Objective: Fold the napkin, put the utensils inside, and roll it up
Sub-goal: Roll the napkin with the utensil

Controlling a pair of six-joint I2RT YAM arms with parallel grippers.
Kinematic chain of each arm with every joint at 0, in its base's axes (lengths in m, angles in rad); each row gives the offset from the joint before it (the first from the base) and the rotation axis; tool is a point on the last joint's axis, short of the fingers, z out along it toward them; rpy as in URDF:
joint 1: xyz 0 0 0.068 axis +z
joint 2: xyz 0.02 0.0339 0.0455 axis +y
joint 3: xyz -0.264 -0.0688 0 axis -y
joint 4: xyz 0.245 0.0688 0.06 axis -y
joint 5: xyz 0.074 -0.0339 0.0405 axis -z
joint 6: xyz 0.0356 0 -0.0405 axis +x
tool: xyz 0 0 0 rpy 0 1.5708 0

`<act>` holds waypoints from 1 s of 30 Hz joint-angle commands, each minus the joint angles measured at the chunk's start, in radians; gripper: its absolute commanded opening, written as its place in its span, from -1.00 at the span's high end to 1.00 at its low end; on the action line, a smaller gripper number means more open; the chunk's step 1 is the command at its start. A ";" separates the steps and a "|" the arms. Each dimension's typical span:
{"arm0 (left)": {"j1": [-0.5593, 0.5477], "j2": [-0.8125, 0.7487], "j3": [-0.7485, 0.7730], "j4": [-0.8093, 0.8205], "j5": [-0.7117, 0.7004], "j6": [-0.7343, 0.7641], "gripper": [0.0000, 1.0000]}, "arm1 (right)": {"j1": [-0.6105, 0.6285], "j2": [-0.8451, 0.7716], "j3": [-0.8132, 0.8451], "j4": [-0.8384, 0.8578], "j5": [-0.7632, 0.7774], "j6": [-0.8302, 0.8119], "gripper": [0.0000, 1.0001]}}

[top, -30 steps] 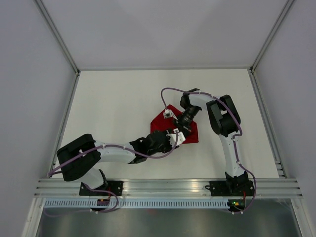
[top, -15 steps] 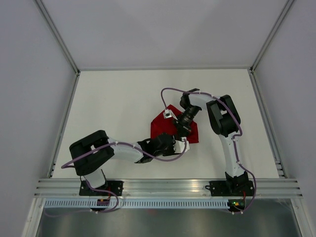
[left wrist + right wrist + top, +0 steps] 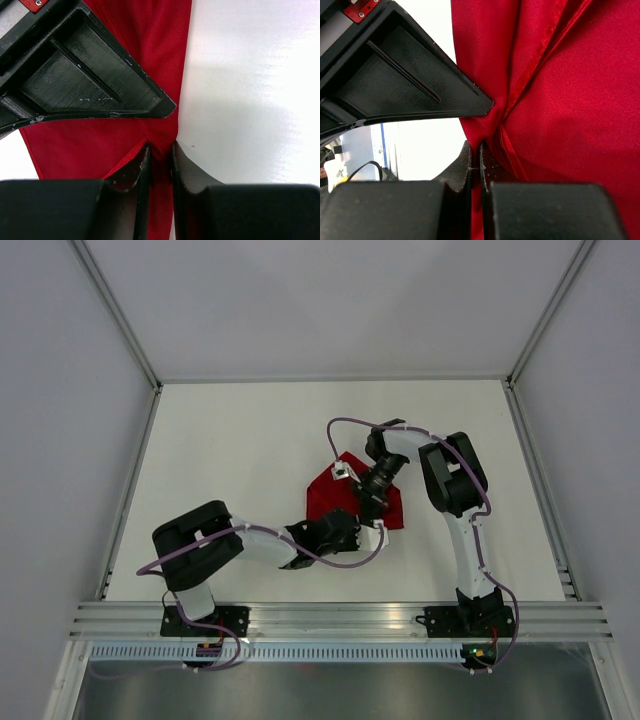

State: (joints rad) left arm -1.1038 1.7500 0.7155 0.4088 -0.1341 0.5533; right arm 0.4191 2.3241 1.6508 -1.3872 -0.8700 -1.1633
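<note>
The red napkin (image 3: 325, 496) lies crumpled in the middle of the white table (image 3: 230, 460), with both grippers on it. My left gripper (image 3: 371, 533) is at its near right edge. In the left wrist view its fingers (image 3: 161, 146) stand close together, pinching a puckered fold of the napkin (image 3: 165, 45) where cloth meets table. My right gripper (image 3: 365, 504) comes down from the far side onto the cloth. In the right wrist view it (image 3: 480, 145) is shut on a gathered ridge of the napkin (image 3: 570, 100). The utensils are out of view.
Metal frame rails (image 3: 340, 618) run along the near edge by the arm bases. Pale enclosure walls (image 3: 70, 440) stand at the left, right and back. Purple cables (image 3: 345, 422) loop off both arms above the cloth.
My left arm has lowered its gripper to the napkin's near right edge, and its jaws have closed on the cloth. The right arm has stayed put, still gripping.
</note>
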 commanded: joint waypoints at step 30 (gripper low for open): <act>0.263 0.152 0.321 -0.583 0.689 -0.322 0.95 | -0.329 -0.858 -0.598 0.900 0.015 0.393 -0.03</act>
State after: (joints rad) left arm -0.8772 1.8416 1.0092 0.0158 0.3882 0.3267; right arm 0.0757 1.6119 1.1954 -0.7250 -0.8761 -0.7925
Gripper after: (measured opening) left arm 0.222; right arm 0.510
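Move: The rolled edge of the napkin is already pinched in both grippers, down at the table, with its middle about at my left fingertips. From my right fingertips that middle is some 5 cm to the left and about level front to back. The napkin's flat part centres roughly 8 cm ahead of my left hand, in line with it. The roll's right end is about 6 cm to the right of my right hand, level with it. I keep the rolled edge pinched in my left hand and hold it low, shifting only about 1.5 cm right while that wrist tips over by some 30 degrees, mostly late. My right fingers open to about half and come free of the roll. Then that hand speeds up and away, about 11 cm up, 9 cm forward and 9 cm right, its wrist turning clockwise. ##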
